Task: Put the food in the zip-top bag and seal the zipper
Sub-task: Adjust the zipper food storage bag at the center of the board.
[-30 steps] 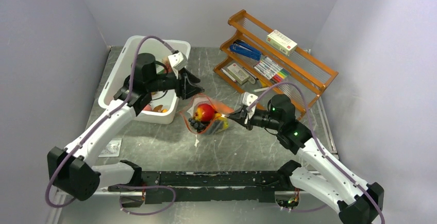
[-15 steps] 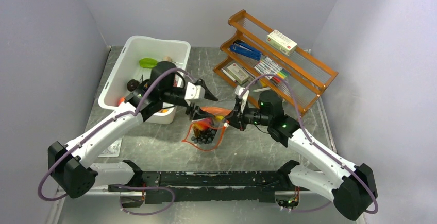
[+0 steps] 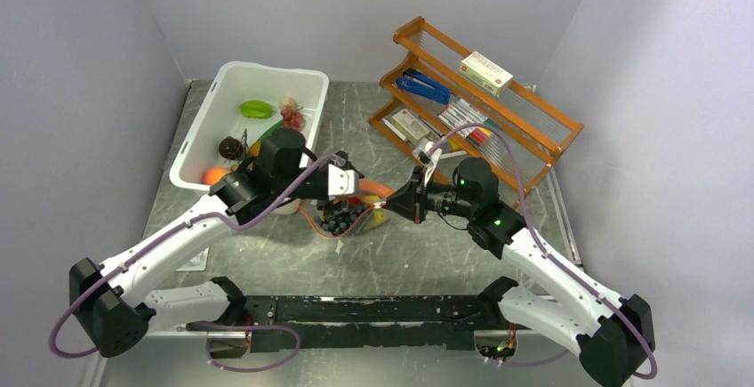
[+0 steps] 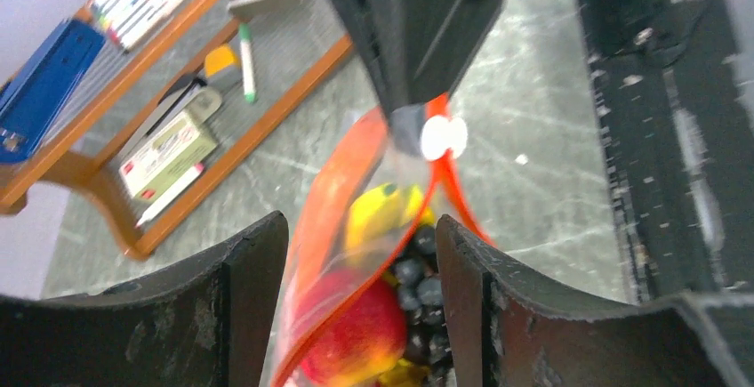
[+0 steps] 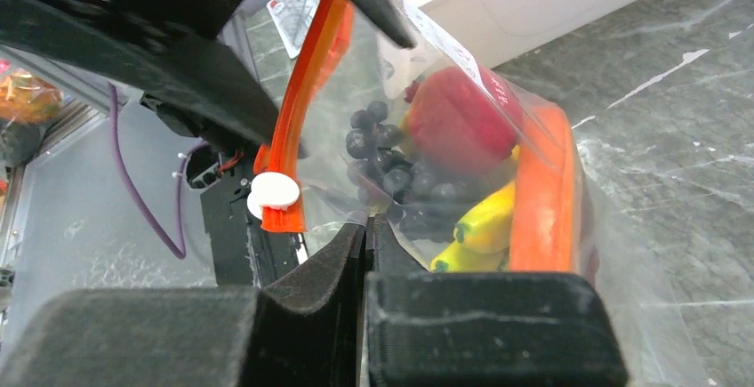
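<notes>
The clear zip-top bag (image 3: 351, 213) is held up between both arms at the table's middle. It holds a red fruit (image 4: 351, 338), dark grapes (image 4: 418, 289) and a yellow banana bunch (image 4: 378, 213). The orange-red zipper (image 5: 307, 93) gapes open, with its white slider (image 5: 274, 191) at the end near my right gripper. My right gripper (image 5: 366, 227) is shut on the bag's clear plastic beside the slider; it also shows in the top view (image 3: 397, 200). My left gripper (image 4: 360, 307) is open, with its fingers (image 4: 240, 307) either side of the bag's mouth; it shows in the top view too (image 3: 348, 198).
A white bin (image 3: 200, 151) with several more toy foods stands at the back left, just behind my left arm. An orange wooden rack (image 3: 498, 111) with pens and boxes stands at the back right. A small paper card (image 3: 191, 255) lies near the left front.
My left arm has moved a little closer to the bag and now straddles its mouth. My right gripper has stayed nearly still, keeping hold of the bag, which has shifted.
</notes>
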Tool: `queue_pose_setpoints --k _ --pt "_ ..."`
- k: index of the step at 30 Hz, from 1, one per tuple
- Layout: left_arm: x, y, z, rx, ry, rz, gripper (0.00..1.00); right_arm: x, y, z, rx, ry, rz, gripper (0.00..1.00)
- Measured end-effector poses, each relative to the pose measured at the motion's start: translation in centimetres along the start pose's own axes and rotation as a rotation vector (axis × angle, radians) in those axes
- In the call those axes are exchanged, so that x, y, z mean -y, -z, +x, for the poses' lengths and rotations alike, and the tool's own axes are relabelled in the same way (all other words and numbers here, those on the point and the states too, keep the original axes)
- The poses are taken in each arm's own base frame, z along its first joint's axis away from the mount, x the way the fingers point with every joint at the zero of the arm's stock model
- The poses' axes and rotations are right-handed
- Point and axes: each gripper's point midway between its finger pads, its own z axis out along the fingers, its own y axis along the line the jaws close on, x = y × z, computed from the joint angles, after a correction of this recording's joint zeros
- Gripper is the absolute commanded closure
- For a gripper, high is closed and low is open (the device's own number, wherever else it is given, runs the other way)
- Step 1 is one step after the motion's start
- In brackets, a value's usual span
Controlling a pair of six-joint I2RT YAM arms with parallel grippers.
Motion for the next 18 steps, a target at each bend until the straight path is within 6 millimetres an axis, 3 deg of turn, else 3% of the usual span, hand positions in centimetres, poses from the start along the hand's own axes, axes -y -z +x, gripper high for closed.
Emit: queue_pose_setpoints --k 3,5,6,8,9,13,15,16,18 --pt "-1.0 -0.4 1.6 -0.062 -0.034 -0.036 0.39 0.0 0.0 0.1 -0.002 -0.018 0.001 1.00" --pt "-1.4 -0.5 2.5 -0.089 -0.062 -0.048 0.47 -0.1 0.0 0.1 -0.003 -0.025 0.001 1.00" --pt "-1.4 -0.5 2.7 -0.098 -0.077 -0.048 0.55 -0.1 0.0 0.1 -0.004 -0.029 0.001 1.00" --pt "-1.5 -0.5 3.1 -0.114 -0.100 -0.048 0.84 0.0 -0.1 0.2 -0.006 -0.034 0.001 1.00" --pt "-1.6 -0.5 3.3 -0.118 -0.109 -0.047 0.92 0.0 -0.1 0.3 -0.006 -0.034 0.001 1.00" --pt "-1.7 -0.8 3.9 -0.136 -0.139 -0.035 0.93 0.4 -0.3 0.9 -0.011 -0.026 0.003 0.97" --pt "-1.7 -0.8 4.0 -0.132 -0.144 -0.030 0.93 0.5 -0.4 1.1 -0.014 -0.010 -0.008 0.64" --pt "-1.7 -0.8 4.0 -0.121 -0.145 -0.027 0.93 0.4 -0.6 1.1 -0.013 0.006 -0.019 0.52" --pt "-1.7 -0.6 4.1 -0.103 -0.145 -0.028 0.93 0.3 -0.7 1.1 -0.014 0.042 -0.042 0.40"
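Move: The bag's orange zipper rim, where the left fingers will take it, lies about 3 cm ahead of the left hand and 3 cm below it. The apple is some 2 cm back and 3 cm left of that hand, about 10 cm down, with the grapes roughly 5 cm back, 4 cm left and 12 cm down. From the right hand, which pinches the bag's right edge, that rim spot is about 5 cm left, 3 cm ahead and about level; the white slider is 2 cm back and 2 cm left. The left fingers close on the orange zipper rim and pinch it, after the hand has sunk and eased forward over the bag, about 3 cm each way, its wrist turning some 10 degrees. Once that grip is shut, the right hand, which has held nearly still and sunk about a centimetre, opens its fingers partway and lets go of the bag's edge beside the slider. ##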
